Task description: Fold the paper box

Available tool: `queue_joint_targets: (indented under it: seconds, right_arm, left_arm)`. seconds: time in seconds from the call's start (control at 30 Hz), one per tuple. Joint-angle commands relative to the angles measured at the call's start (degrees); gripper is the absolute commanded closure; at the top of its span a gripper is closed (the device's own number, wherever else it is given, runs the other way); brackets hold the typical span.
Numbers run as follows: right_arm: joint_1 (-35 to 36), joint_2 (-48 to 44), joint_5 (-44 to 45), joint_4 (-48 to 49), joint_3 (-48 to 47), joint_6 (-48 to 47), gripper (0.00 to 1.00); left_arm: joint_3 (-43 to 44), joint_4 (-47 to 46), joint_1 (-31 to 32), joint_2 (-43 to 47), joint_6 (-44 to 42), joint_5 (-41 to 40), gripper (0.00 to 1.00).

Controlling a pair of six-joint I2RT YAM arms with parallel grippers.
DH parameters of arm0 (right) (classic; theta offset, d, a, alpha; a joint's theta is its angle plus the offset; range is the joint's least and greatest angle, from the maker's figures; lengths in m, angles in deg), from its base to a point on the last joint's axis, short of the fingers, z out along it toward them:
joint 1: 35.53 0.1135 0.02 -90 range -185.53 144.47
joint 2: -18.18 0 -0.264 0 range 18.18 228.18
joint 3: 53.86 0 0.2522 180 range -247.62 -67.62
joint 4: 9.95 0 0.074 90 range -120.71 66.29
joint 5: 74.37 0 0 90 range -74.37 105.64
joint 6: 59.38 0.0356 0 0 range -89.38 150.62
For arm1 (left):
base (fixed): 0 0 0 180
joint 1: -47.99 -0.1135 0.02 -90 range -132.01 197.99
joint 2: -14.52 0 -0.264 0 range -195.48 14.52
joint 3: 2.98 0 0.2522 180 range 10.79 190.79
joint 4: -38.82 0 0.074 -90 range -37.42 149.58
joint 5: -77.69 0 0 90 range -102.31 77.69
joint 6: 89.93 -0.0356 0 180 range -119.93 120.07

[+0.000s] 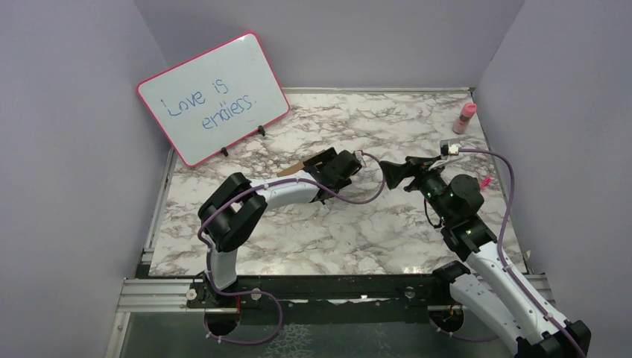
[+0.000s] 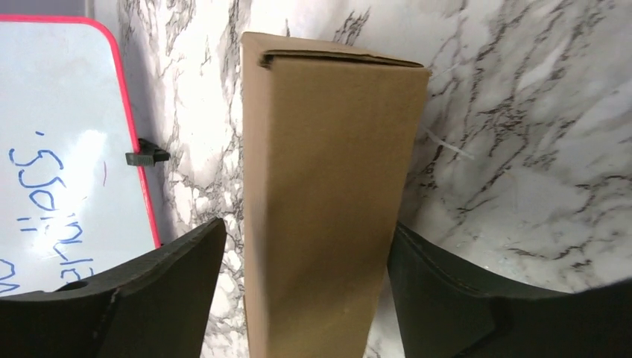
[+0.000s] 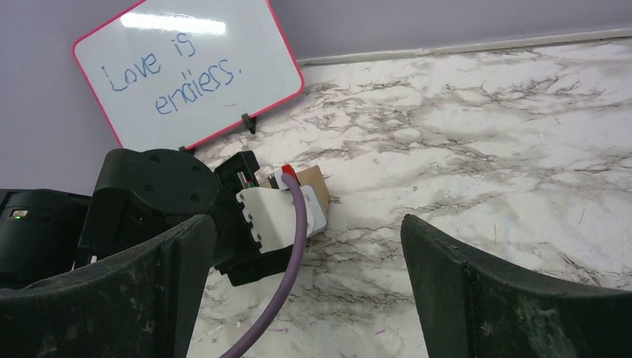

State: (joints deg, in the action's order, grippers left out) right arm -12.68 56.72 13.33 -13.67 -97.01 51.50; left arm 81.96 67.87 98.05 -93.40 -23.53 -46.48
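The paper box (image 2: 328, 194) is a plain brown carton, folded into a long rectangular shape with its far end flap tucked in. It lies on the marble table (image 1: 387, 127), reaching away between the fingers of my left gripper (image 2: 307, 227). The left finger (image 2: 171, 276) stands apart from the box side and the right finger (image 2: 447, 291) is close beside it, so the jaws are open around it. From above, the box (image 1: 302, 164) pokes out past the left gripper (image 1: 322, 165). My right gripper (image 1: 393, 173) hovers open just right of it, empty (image 3: 307, 224), with a corner of the box (image 3: 317, 183) in view.
A pink-framed whiteboard (image 1: 212, 97) leans at the back left, close to the box's far end. A pink bottle (image 1: 466, 118) stands at the back right corner. A purple cable (image 3: 287, 268) from the left wrist crosses between the right fingers. Grey walls enclose the table.
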Motion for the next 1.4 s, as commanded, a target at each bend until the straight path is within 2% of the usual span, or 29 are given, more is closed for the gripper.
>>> queue_joint_targets:
  seconds: [0.0,0.2,0.47,0.6,0.8,1.03,1.27,1.37]
  right_arm:
    - [-0.2,-1.1,1.7,-0.6,0.0,-0.6,0.0]
    - [-0.2,-2.5,3.8,-1.2,0.1,-0.4,0.0]
    - [-0.2,-4.0,5.6,-2.3,-0.6,-0.6,0.0]
    - [-0.2,-4.1,7.7,-3.8,-1.2,-0.6,0.0]
    - [-0.2,-4.1,10.0,-6.0,-2.2,-1.2,0.0]
    - [-0.2,-4.3,15.4,-9.8,-3.8,-2.0,0.0]
    - [-0.2,-4.9,20.9,-14.5,-6.2,-3.2,0.0]
    - [-0.2,-5.1,23.2,-15.7,-7.5,-4.9,0.0]
  left_arm:
    - [1.1,0.3,1.4,0.0,2.4,1.0,0.18]
    - [2.3,2.1,1.8,2.4,5.2,6.2,0.02]
    - [4.4,2.4,1.8,6.3,9.0,16.8,0.01]
    - [5.5,2.6,-1.4,8.3,13.1,19.8,0.01]
    - [4.2,3.8,-12.2,12.5,24.2,25.2,0.01]
    - [-2.3,4.3,-27.5,23.3,34.9,33.7,0.01]
    - [-15.2,-0.4,-45.7,38.9,40.9,40.9,0.01]
    - [-18.0,0.8,-49.4,45.3,39.9,38.2,0.01]
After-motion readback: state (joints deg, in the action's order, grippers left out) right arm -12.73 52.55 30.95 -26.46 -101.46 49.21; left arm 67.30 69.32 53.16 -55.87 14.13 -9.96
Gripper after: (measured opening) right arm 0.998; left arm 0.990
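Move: The box is still between the left fingers, which are already parting. Its middle lies roughly 3 cm to the left, 2 cm ahead and 2 cm below the hand. The whiteboard's middle is about 32 cm left and 23 cm ahead. The board's nearer black clip is some 17 cm left and 12 cm ahead, about 5 cm down. From the raised right hand the box lies about 22 cm left, 10 cm ahead and 21 cm below. The left fingers let go of the box, spreading fully while the hand slips right and a little back, about 5 cm. The hand then lifts and sweeps left roughly 25 cm, up past the box towards the whiteboard side, rolling its right side up some 60 degrees and swinging counter-clockwise. The empty, open right hand drifts about 6 cm right, turning nearly 20 degrees clockwise. ##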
